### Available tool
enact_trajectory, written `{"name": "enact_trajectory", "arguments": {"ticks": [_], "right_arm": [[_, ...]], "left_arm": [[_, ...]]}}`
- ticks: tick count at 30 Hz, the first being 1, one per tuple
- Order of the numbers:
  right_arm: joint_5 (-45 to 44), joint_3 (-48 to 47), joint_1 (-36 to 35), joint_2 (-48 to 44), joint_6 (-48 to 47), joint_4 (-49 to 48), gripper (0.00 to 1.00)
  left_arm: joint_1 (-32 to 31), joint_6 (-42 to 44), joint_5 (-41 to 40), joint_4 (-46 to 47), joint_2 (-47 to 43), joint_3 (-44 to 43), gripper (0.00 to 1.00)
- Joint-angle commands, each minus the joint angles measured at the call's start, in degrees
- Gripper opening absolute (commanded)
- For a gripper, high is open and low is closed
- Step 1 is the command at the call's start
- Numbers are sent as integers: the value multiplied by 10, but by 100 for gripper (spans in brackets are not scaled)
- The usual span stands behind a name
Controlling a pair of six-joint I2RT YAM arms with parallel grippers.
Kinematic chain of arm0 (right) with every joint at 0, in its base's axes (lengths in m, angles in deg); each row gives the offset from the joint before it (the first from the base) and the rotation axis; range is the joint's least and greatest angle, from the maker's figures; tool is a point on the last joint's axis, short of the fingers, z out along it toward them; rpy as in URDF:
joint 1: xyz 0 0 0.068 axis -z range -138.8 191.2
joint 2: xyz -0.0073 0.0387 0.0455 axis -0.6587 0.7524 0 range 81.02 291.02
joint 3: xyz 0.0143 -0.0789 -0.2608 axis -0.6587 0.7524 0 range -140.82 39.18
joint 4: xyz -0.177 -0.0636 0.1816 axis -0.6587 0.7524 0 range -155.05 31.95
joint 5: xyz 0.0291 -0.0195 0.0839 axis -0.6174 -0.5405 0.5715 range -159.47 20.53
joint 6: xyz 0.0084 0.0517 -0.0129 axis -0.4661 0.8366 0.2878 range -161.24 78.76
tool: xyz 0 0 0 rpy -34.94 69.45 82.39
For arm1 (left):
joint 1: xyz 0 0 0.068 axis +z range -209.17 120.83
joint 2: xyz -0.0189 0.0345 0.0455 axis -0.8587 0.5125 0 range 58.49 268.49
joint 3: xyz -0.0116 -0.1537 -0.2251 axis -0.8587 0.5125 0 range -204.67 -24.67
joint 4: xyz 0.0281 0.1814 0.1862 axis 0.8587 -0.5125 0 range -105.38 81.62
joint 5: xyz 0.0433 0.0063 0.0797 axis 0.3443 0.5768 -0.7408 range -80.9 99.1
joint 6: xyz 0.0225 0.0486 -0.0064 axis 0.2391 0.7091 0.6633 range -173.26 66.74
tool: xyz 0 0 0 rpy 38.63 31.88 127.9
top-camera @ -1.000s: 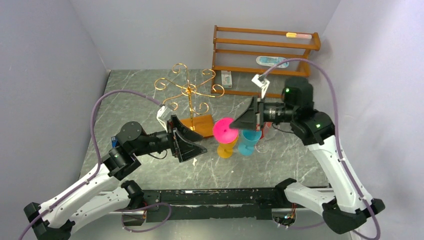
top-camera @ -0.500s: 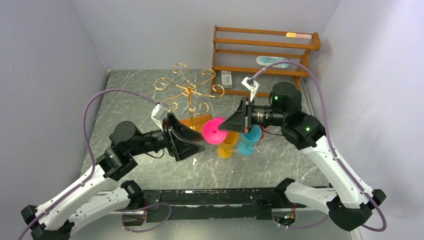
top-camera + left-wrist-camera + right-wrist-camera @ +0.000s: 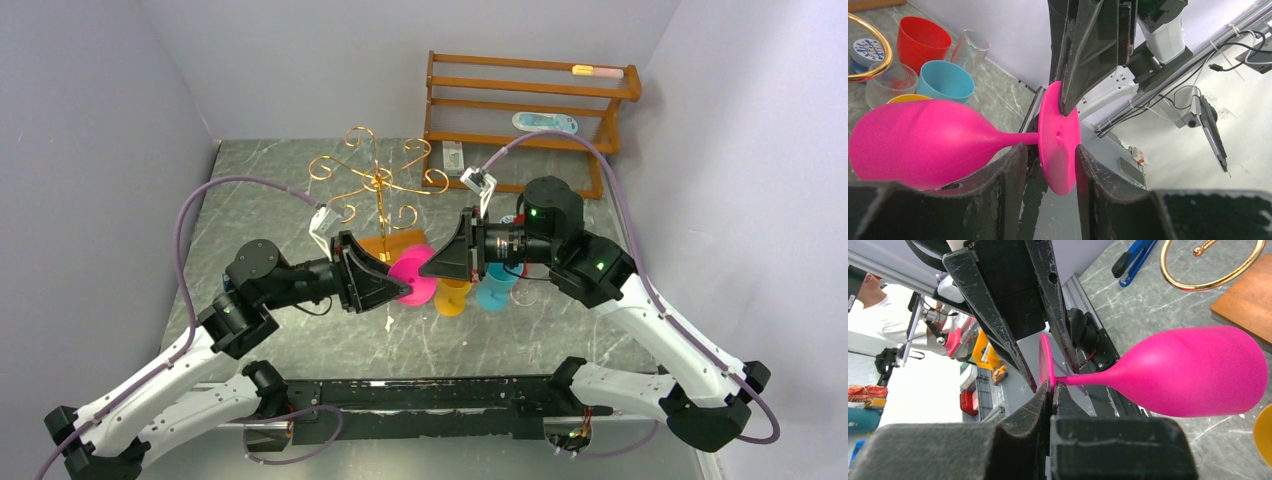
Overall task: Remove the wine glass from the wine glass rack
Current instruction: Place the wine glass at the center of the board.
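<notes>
A pink wine glass hangs on its side in the air between the arms, off the gold wire wine glass rack. My right gripper is shut on the rim of the glass's round foot, with the bowl pointing away. My left gripper straddles the same foot from the other side. Its jaws are open, with a gap showing on the stem side. The rack's wooden base lies just behind the bowl.
A yellow cup and a blue cup stand under the right gripper, with a red cup and clear glasses behind. A brown slatted shelf stands at the back right. A blue-handled tool lies on the table.
The right arm has carried the pink glass leftward to the left gripper. The left jaws have narrowed around the glass's foot.
</notes>
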Motion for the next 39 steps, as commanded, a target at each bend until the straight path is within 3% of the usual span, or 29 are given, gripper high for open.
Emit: {"name": "enact_trajectory", "arguments": {"ticks": [1,11,14,21,25,30,33,36,39], "right_arm": [[-23,14,-10,-2,5,-26,0],[-41,22,-18,-7,10,-41,0],[-38,25,-19,-11,13,-50,0],[-34,47,-29,-12,28,-75,0],[-43,53,-33,-21,26,-72,0],[-40,53,-33,-31,25,-71,1],[-28,53,-33,-35,28,-67,9],[-51,51,-33,-46,27,-53,31],[-69,42,-33,-52,25,-44,43]], "left_arm": [[3,7,16,-13,1,-6,44],[3,19,28,-54,12,-11,51],[2,24,30,-73,19,-21,45],[2,-82,19,40,7,28,38],[2,-78,23,30,10,27,27],[2,-44,43,-9,17,10,6],[3,-22,52,-22,23,0,5],[3,-12,88,-17,34,1,5],[3,14,113,-41,45,-9,5]]}}
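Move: Just off the left fingertips, the pink wine glass hangs foot up and tilted from the right pinch; its middle is about 5 cm ahead of the left hand, 2 cm to its right and 5 below. The rack stands some 20 cm ahead of that hand, 5 left; the yellow glass, about 10 ahead, 8 right and well below. From the right hand the pink glass's middle is roughly 4 cm ahead, 2 left, 6 below, and the blue glass about 9 ahead, 12 right. Sinking about 2 cm with its half-open fingers straddling the rim of the pink glass's foot, the left hand then shuts and pinches the foot, drifting about 1 cm back and 1 cm right, its wrist turning slightly. The right hand keeps its pinch while dipping about 1.5 cm, then rises about 1 cm as its fingers open to over a third, giving up the pinch. ##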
